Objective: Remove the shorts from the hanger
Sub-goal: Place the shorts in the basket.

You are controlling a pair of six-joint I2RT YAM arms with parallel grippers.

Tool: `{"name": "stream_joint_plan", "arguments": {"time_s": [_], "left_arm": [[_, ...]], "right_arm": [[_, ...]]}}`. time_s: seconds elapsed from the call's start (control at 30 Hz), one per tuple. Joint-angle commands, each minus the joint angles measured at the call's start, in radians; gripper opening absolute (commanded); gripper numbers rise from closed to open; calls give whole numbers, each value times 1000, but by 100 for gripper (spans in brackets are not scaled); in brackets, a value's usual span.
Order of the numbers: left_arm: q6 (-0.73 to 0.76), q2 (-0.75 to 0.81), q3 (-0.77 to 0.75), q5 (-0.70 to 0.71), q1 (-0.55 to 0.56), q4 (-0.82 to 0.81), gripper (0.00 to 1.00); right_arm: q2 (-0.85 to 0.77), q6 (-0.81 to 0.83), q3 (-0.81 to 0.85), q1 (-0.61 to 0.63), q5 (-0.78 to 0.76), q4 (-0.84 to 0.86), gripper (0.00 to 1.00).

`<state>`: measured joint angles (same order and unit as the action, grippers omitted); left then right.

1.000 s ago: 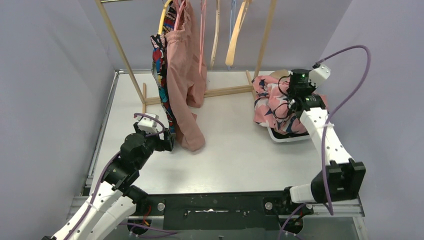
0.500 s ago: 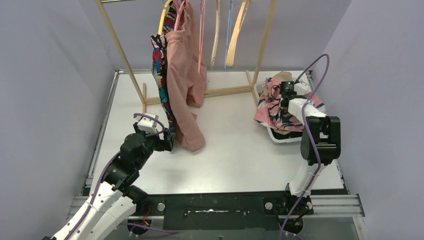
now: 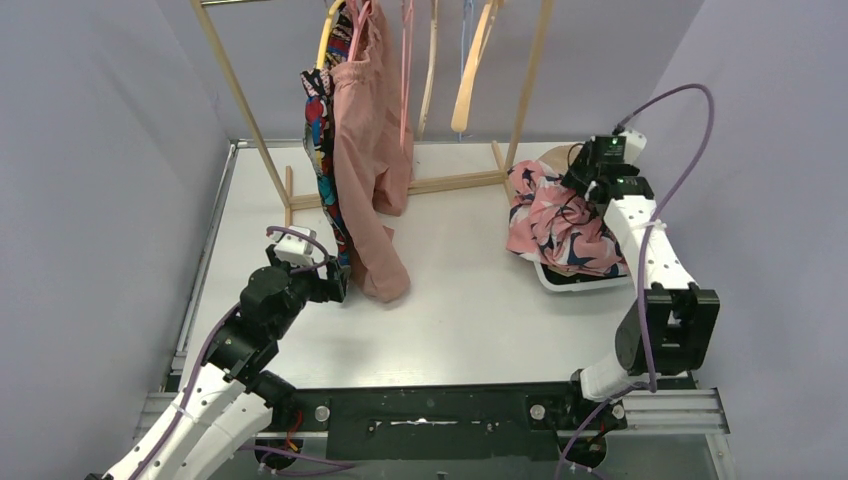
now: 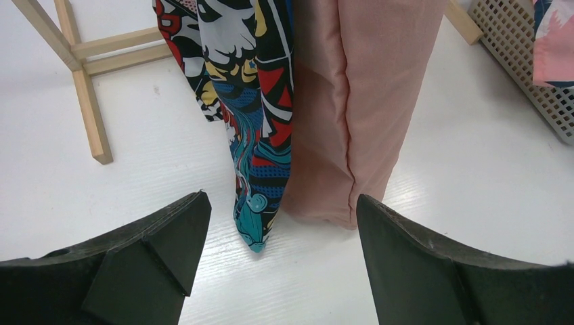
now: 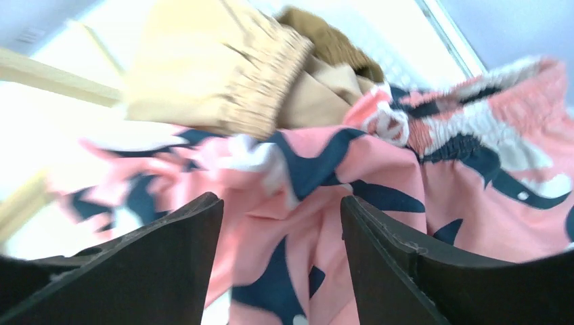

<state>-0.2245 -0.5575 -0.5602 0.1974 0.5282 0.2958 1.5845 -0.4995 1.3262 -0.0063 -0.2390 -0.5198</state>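
Plain dusty pink shorts (image 3: 370,170) and comic-print shorts (image 3: 322,150) hang from hangers (image 3: 330,35) on the wooden rack. Their lower ends, pink (image 4: 359,101) and comic-print (image 4: 254,101), hang above the table just ahead of my left gripper (image 4: 281,230), which stands open and touches neither. My left gripper (image 3: 338,283) sits low by the hems. Pink floral-print shorts (image 3: 560,225) lie heaped over the basket. My right gripper (image 3: 582,185) hovers open above them; floral fabric (image 5: 352,176) fills the space below its jaws (image 5: 281,223), beside beige shorts (image 5: 216,74) and mustard-brown shorts (image 5: 332,40).
A white mesh basket (image 3: 575,280) stands at the right, its wall (image 4: 521,61) near the rack's foot. The wooden rack frame (image 3: 240,100) crosses the back, with one leg (image 4: 88,115) on the left. Bare hangers (image 3: 470,80) hang at the right of the rail. Walls close in on both sides.
My right gripper has opened and let go of the floral-print shorts, which now lie over the basket. The right arm has swung back. The left arm has not moved.
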Motion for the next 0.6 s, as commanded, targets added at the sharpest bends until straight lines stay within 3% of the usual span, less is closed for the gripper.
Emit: {"name": "stream_joint_plan", "arguments": {"time_s": [0.0,0.1,0.23,0.37,0.57], "left_arm": [[10,10,-31,-30,-8,-32,80],[10,11,-31,-30,-8,-34,79],[10,9,-31,-31,-9,-35,79],[10,8,-33,-28,-11,-30,79],[8,28,-26,-15,-13,-38,79]], "right_arm": [[-101,52,101,-6,174,-43,66],[-136,32,64,-4,294,-9,63],[-127,-16,-106,30,445,175,54],[78,-44,-150,53,405,124,34],[210,-84,-291,57,259,202,33]]}}
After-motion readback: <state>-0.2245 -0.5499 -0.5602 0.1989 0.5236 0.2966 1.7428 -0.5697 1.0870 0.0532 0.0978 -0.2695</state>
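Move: The right hand is empty over the basket. The pink patterned shorts are heaped below it, their middle about 3 cm back, 4 cm left and 12 cm down. The basket's middle is roughly 4 cm back, 2 cm left and 15 cm below; the beige shorts lie some 8 cm ahead, 7 cm left and 12 cm down. From the left hand the pink shorts are about 13 cm ahead, 43 cm right and 15 cm down. The open right fingers come down on the left part of the pink shorts and push into the cloth in the basket. They get there in an arc: up about 8 cm while swinging left, then steeply down some 20 cm, ending roughly 9 cm left of the start. The jaws close to about half their starting gap, and the hand rolls its left side up and yaws counter-clockwise, each about 15 degrees. ##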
